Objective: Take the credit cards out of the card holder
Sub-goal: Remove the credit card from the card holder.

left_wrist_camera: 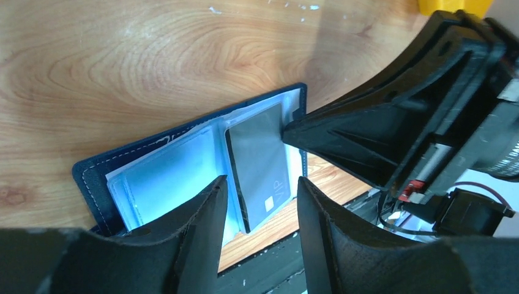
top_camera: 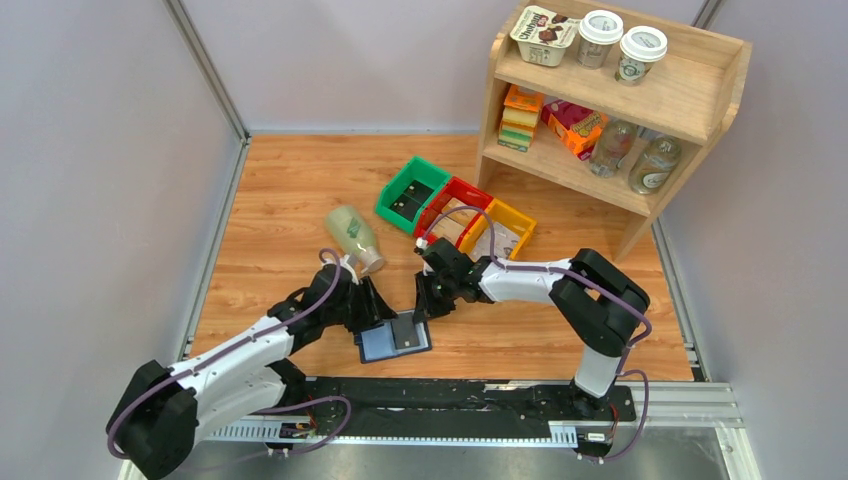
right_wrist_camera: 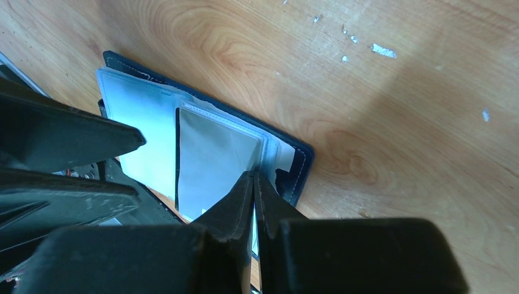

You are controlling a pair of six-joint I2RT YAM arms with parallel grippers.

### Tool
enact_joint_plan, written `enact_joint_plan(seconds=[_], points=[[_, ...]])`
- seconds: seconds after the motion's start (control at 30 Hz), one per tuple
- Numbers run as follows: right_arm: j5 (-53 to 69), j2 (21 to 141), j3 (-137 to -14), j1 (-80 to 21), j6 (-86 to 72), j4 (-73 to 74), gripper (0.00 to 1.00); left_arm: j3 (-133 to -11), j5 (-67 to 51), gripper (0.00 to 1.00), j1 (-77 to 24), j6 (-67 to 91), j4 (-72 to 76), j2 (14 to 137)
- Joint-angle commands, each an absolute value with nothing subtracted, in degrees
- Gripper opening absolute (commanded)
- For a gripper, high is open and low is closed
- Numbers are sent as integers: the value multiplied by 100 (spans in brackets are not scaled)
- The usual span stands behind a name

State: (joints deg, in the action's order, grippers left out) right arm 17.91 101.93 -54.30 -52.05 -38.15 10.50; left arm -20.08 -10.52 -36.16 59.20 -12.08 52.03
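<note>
The navy card holder (top_camera: 372,347) lies open on the wooden table near its front edge, pale blue sleeves facing up. A grey credit card (top_camera: 408,332) marked VIP sits in the right half, its free edge facing the holder's middle fold. My left gripper (top_camera: 368,303) is open and empty, its fingertips (left_wrist_camera: 214,190) low over the holder's middle, straddling the card's near end. My right gripper (top_camera: 421,311) is shut, its tip (right_wrist_camera: 253,174) touching the sleeve at the card's far right corner (right_wrist_camera: 211,165). Whether it pinches anything I cannot tell.
A pale bottle (top_camera: 353,237) lies just behind the left gripper. Green (top_camera: 412,193), red (top_camera: 452,211) and yellow (top_camera: 497,231) bins stand behind the right gripper. A wooden shelf (top_camera: 700,95) with groceries is at the back right. A black rail (top_camera: 450,398) runs along the front edge.
</note>
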Motion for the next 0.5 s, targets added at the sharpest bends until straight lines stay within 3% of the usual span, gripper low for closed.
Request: enact_joint_plan(seconds=[0.0,0.2,0.47], points=[[1485,10450,-5150,-5229,-3770,1257,8,-1802,-1327,54,-3604,6170,-695,5475],[1512,10415,-5001,-5229,-3823,1143,7,-1644,-1651,48,-3604,6319,-168,5984],[1521,10397,-4869,-5229,-3911,967,7,-1380,-1644,26,-3621,6784,378,5355]])
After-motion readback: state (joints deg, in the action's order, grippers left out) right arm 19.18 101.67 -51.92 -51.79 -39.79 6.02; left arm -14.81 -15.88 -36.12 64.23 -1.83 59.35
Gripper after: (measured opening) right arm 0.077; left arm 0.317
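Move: Just inside the holder's right half, the black card has its middle about 4 cm right of the left hand, 2 cm back and 5 cm below; its open edge is nearer still. The card holder's own middle is some 3 cm back and 1 cm right. The bottle lies about 17 cm ahead and 7 cm left. From the right hand, the card's middle is roughly 3 cm left and 2 cm back, 1 cm lower. Sinking about 3 cm and easing back and a little right, the left hand brings its spread fingertips down over the card's exposed left edge. The wrist tips some 5 degrees and the fingers begin to close, narrowing by about a fifth of full range, one tip each side of that edge. The nearly shut right fingers stay pressed on the holder beside the card's right edge. ##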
